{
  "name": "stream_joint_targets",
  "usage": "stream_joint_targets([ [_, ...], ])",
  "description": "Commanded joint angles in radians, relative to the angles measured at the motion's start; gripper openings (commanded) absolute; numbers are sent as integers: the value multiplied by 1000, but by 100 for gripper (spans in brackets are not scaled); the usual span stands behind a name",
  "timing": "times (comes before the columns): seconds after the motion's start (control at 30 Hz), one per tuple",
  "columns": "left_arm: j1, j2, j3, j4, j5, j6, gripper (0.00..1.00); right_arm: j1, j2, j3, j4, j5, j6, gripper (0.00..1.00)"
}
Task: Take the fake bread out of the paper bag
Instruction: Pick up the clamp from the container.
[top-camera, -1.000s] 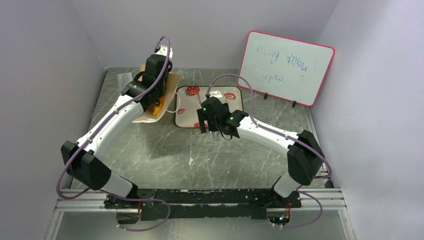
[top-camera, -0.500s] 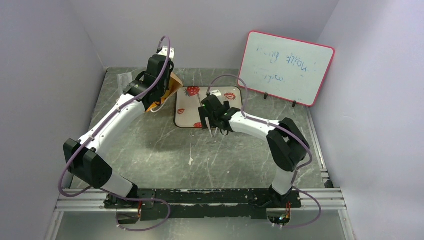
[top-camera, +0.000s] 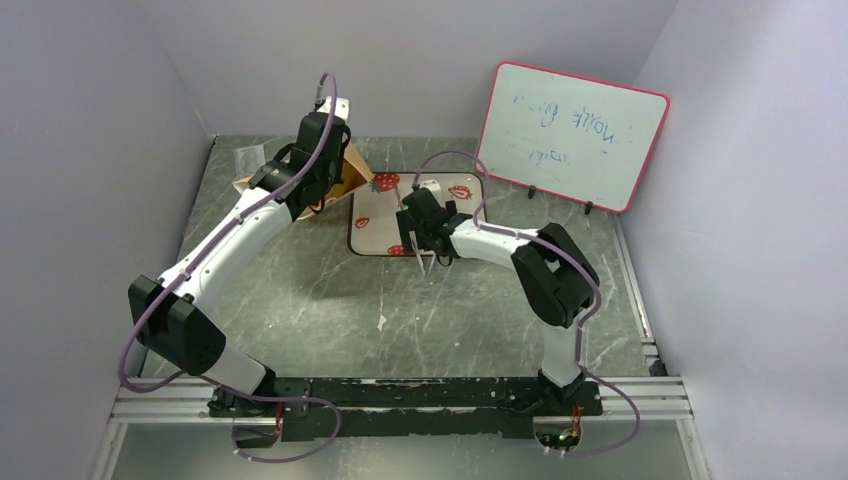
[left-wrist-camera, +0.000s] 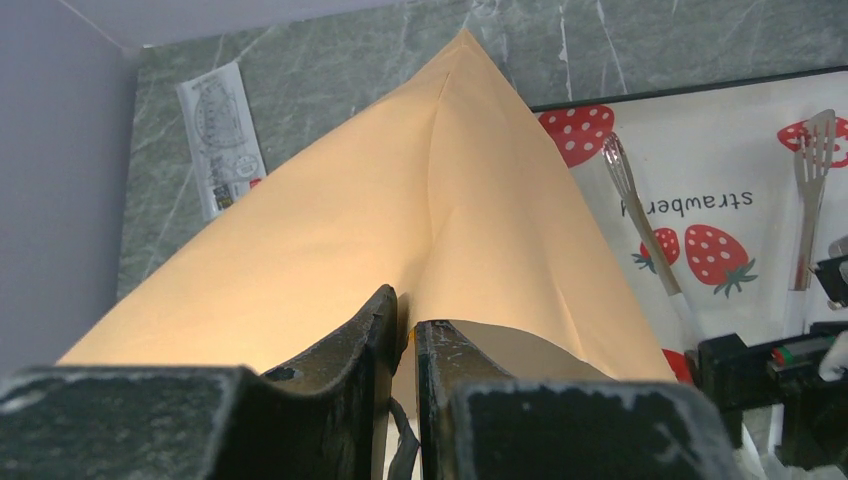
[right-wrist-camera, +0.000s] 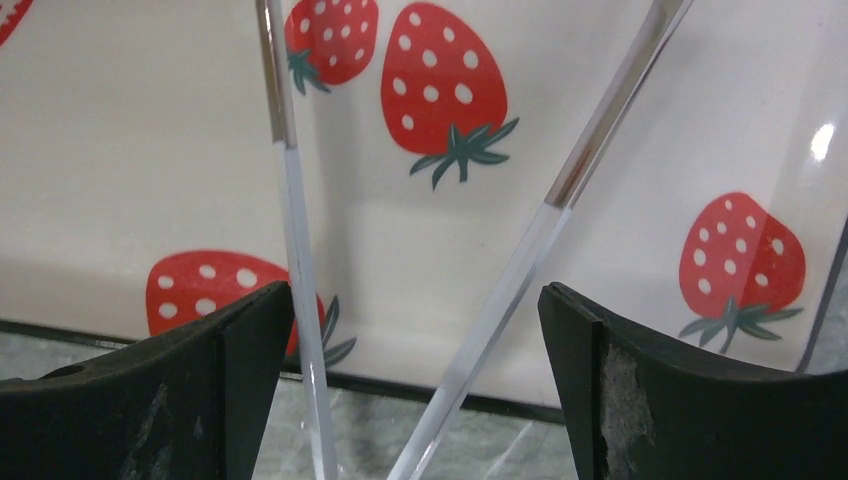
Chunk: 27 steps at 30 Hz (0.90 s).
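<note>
My left gripper (left-wrist-camera: 405, 310) is shut on a fold of the tan paper bag (left-wrist-camera: 400, 200), which rises to a peak in front of it. Seen from above, the paper bag (top-camera: 345, 172) hangs tilted at the back left under the left gripper (top-camera: 322, 185). The fake bread is hidden. My right gripper (right-wrist-camera: 415, 295) is open at the near edge of the strawberry-print tray (right-wrist-camera: 130, 150), its fingers either side of the two spread arms of the silver tongs (right-wrist-camera: 585, 150) without touching them. The right gripper (top-camera: 424, 238) sits over the tray's (top-camera: 368, 238) near rim.
A whiteboard (top-camera: 570, 135) with a red frame leans against the back right wall. A clear printed packet (left-wrist-camera: 220, 135) lies on the stone table behind the bag. The tongs' (left-wrist-camera: 640, 220) spoon and slotted ends rest on the tray (left-wrist-camera: 720, 160).
The left gripper has hardly moved, but the bag under it has shifted, and the orange piece seen in its mouth no longer shows. The right jaws have widened round the tongs, and the right elbow has folded inward.
</note>
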Motion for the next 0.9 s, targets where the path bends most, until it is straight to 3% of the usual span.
stream_joint_targets([
  [0.0,-4,-6,32,-56,20,-83,7,-28,40,26,71,-10,-9,94],
  [0.3,-17,-13,17,-103,26,-277,7,-52,72,26,119,-45,-9,84],
  [0.47,-51,5,29,-98,29,-378,7,-53,48,-1,132,-44,-18,70],
  [0.6,-85,45,71,-100,3,-389,7,-53,25,-19,128,-42,-20,55],
  [0.87,-139,160,175,-131,-38,-352,7,-51,-41,-79,134,-58,1,45],
])
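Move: Between the right hand's open fingers lie the clamp's two handles, its middle about 5 cm ahead and 2 cm below that hand, neither left nor right. The strawberry tray under it centres about 6 cm ahead and 1 cm left; the paper bag hangs some 20 cm left, 8 cm ahead and well above. From the left hand, which holds the bag's rim, the tray is roughly 16 cm right, 3 cm ahead and 26 cm down, the clamp about 17 cm right and 2 cm ahead. Easing forward and down about 2 cm along the clamp's handles, the right hand then closes to a bit over half open and pinches both from outside, drawing back 1 cm at the end. The left hand keeps its grip on the bag rim, first sinking and drawing back slightly, then swinging about 7 cm right overall towards the tray while rolling some 15 degrees, left side down. ##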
